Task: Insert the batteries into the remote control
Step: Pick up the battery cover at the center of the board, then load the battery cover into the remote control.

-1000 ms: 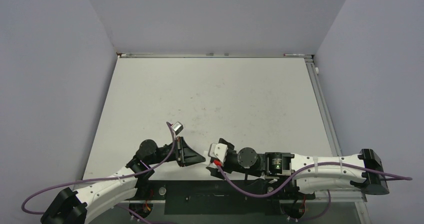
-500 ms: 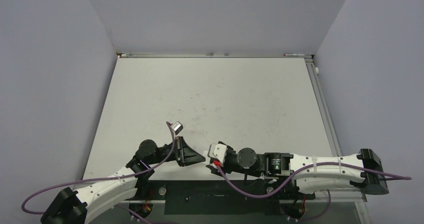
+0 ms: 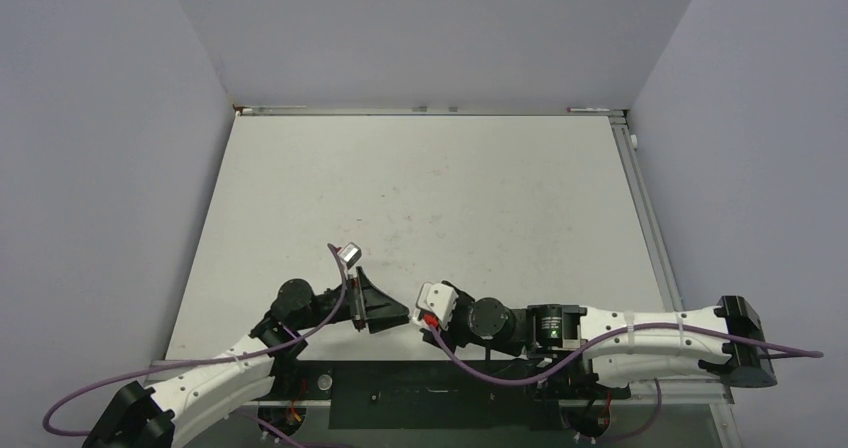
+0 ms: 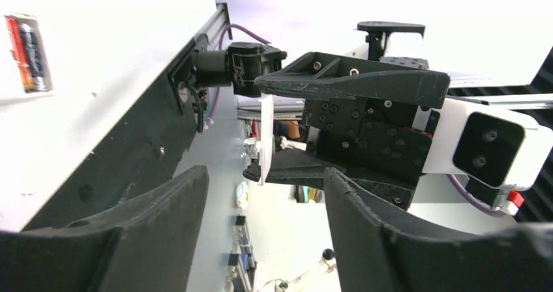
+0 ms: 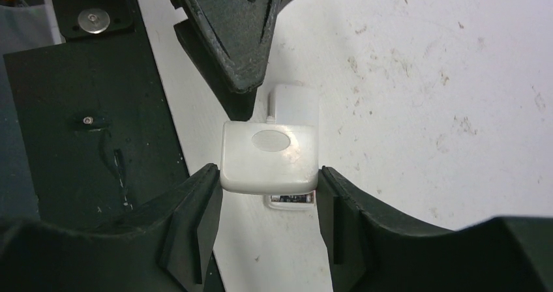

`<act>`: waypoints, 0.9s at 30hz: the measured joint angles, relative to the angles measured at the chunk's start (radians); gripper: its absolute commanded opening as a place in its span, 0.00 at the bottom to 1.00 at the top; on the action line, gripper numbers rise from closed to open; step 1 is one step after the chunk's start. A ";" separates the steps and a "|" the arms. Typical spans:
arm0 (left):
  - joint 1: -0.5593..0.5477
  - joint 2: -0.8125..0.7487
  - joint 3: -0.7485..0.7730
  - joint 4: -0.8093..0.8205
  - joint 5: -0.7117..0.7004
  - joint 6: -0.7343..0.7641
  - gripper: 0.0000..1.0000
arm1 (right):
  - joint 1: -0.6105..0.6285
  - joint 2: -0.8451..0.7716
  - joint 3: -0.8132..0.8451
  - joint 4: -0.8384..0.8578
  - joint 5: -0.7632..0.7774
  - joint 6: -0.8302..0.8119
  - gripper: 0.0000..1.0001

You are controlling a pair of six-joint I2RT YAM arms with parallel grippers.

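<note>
The remote control (image 4: 26, 44) lies on the table with its back open, a dark battery (image 4: 30, 47) in the bay beside a red strip. In the right wrist view the remote control (image 5: 293, 103) lies under a thin white cover plate (image 5: 269, 156), with the battery (image 5: 291, 199) peeking out below. My right gripper (image 5: 267, 175) is shut on that plate's two edges and holds it above the remote. My left gripper (image 4: 264, 184) stands open with nothing between its fingers, facing the right gripper (image 3: 425, 316) at the table's near edge. From above, the left gripper (image 3: 385, 313) almost touches it.
A black base plate (image 5: 78, 129) with screws runs along the near edge, just left of the remote. The white table (image 3: 420, 188) stretches away behind, with a metal rail (image 3: 645, 208) on its right side and grey walls around. Purple cables (image 3: 340, 268) loop off both wrists.
My left gripper has edged slightly up and left. The right gripper has tightened a little and shifted slightly left.
</note>
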 measured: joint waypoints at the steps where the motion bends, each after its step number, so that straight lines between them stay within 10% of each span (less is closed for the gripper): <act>1: 0.008 -0.011 0.000 -0.018 -0.003 0.011 0.66 | 0.000 0.009 0.014 -0.025 0.008 0.011 0.09; 27: 0.115 -0.169 0.199 -0.881 -0.253 0.541 0.81 | -0.251 0.416 0.236 -0.451 -0.174 0.013 0.08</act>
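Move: Below the right hand, which still holds the battery cover, the remote control's open battery compartment lies about 13 cm down and 4 cm ahead, neither left nor right. The board's near edge runs some 3 cm back. The remote's body stretches on forward and left from the compartment, its middle some 8 cm ahead and 4 cm left of the right hand. From the left hand, already let go, that body is about 7 cm ahead, 2 cm left and 12 cm down; the cover is 4 cm right. Carrying the cover down about 9.5 cm and some 5 cm to the right, the right hand swings forward 5 cm, then eases slightly back, tipping its fingers steeply down by roughly 35 degrees, grip unchanged, towards the open compartment. The left hand draws off the cover, down, left and forward towards the remote's body, fingers spreading wider and dipping to point down. ##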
